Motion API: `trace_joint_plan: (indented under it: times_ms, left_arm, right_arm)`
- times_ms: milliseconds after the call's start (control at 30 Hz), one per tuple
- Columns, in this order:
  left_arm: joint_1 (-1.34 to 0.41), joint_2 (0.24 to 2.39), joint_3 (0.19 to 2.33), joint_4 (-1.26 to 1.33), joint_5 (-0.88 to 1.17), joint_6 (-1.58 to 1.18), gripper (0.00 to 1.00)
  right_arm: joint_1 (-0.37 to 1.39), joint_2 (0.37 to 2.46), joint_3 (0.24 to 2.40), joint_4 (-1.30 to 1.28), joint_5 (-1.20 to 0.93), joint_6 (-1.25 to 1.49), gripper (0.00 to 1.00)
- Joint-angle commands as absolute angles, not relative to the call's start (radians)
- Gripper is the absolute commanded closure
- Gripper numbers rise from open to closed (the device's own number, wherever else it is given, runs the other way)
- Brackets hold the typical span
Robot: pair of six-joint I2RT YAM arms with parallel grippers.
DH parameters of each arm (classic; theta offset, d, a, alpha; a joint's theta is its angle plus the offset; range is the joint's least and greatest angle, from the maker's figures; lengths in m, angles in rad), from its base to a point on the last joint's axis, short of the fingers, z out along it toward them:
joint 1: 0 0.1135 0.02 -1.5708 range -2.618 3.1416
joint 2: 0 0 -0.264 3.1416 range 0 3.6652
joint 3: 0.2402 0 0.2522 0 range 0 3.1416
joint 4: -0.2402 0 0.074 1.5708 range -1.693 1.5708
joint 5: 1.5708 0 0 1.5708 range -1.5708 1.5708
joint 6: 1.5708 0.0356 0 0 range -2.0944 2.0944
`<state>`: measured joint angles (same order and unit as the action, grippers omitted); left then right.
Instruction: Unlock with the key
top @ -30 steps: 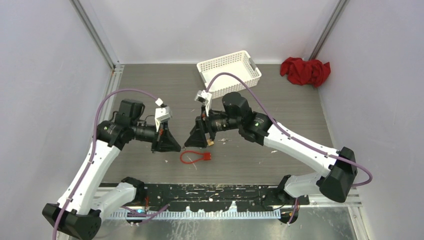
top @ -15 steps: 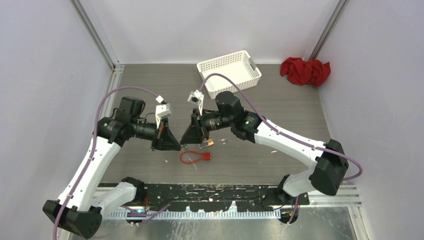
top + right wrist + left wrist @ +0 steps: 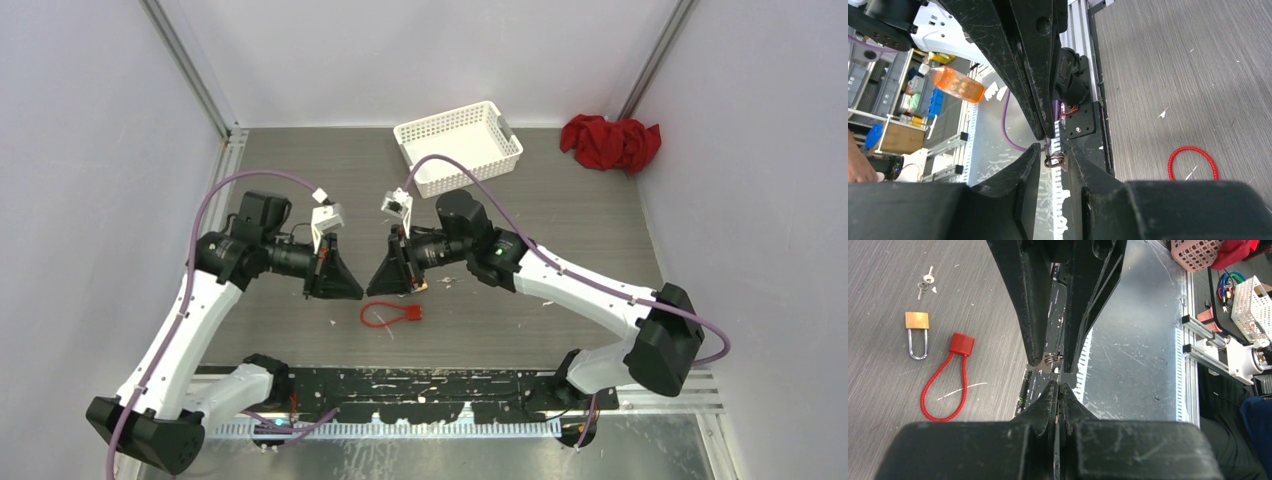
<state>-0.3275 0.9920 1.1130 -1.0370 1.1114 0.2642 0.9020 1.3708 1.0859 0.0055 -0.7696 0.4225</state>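
Note:
My left gripper (image 3: 1058, 387) is shut on a thin silver key, held edge-on above the table's near side. The key ring (image 3: 1054, 160) hangs off that key between the fingers of my right gripper (image 3: 1054, 155), which have closed in on it from both sides. In the top view the two grippers meet tip to tip, left gripper (image 3: 356, 291) against right gripper (image 3: 373, 288). A brass padlock (image 3: 916, 322) with its steel shackle lies flat on the table, apart from both grippers. Beside it lies a red cable lock (image 3: 390, 315).
A small bunch of spare keys (image 3: 924, 282) lies beyond the padlock. A white basket (image 3: 458, 145) stands at the back, a red cloth (image 3: 610, 142) in the back right corner. The black base rail (image 3: 430, 385) runs along the near edge.
My right gripper's fingers have narrowed from wide apart onto the key ring. The right arm shifted left toward the left gripper, then slightly back. The left arm has barely moved.

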Motion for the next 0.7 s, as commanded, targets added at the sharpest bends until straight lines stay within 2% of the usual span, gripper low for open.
trace_joint_plan:
  times_ms: [0,100,233,367,433,467,533,567,633,667]
  left_arm:
    - [-0.33,0.994,1.156,-1.016,1.138,0.25,1.0]
    - [-0.33,0.998,1.154,-1.016,1.139,0.252,1.0]
    - [-0.33,1.005,1.156,-1.015,1.14,0.252,1.0]
    - [-0.33,1.002,1.158,-1.009,1.127,0.25,0.98]
    - [-0.331,1.003,1.159,-0.998,1.096,0.246,0.8]
    - [-0.33,1.006,1.161,-0.995,1.081,0.244,0.67]
    - [-0.331,1.01,1.172,-0.992,1.039,0.248,0.32]
    - [-0.33,1.015,1.177,-0.99,1.02,0.255,0.21]
    - [-0.33,1.032,1.189,-0.993,0.968,0.289,0.1]
    - [-0.33,1.047,1.196,-1.005,0.942,0.312,0.09]
  right_arm:
    - [0.906,1.32,1.078,0.046,-0.776,0.421,0.68]
    - [0.907,1.316,1.076,0.045,-0.765,0.415,0.73]
    - [0.907,1.308,1.08,0.045,-0.746,0.413,0.98]
    - [0.907,1.29,1.069,0.045,-0.718,0.412,0.99]
    - [0.906,1.28,1.057,0.048,-0.704,0.411,0.99]
    - [0.907,1.275,1.051,0.047,-0.693,0.411,0.99]
    - [0.904,1.266,1.036,0.038,-0.673,0.407,0.99]
    - [0.902,1.26,1.026,0.028,-0.664,0.405,0.99]
    - [0.887,1.243,0.999,0.017,-0.649,0.409,0.99]
    - [0.875,1.232,0.982,0.01,-0.639,0.412,0.99]
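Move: Between the two grippers, in mid-air, is the key: it is still in the left hand's shut fingertips, about 2 cm to that hand's right and a touch lower, with its ring end between the right hand's part-open fingers, some 2 cm to the right hand's left and level with it. From the right hand, all some 26 cm below, the padlock lies about 13 cm ahead and 5 cm right, the red cable lock about 8 cm ahead and 2 cm right, the loose keys 15 cm ahead and 12 cm right. Closing its part-open fingers, the right hand pinches the ring end of the key while the left hand stays nearly still with its grip kept. The left fingers then open almost wide and let go, that hand edging about 1.5 cm forward; the right hand keeps its hold and eases roughly 1 cm to the right, away from the left gripper, turning some 5 degrees clockwise. ##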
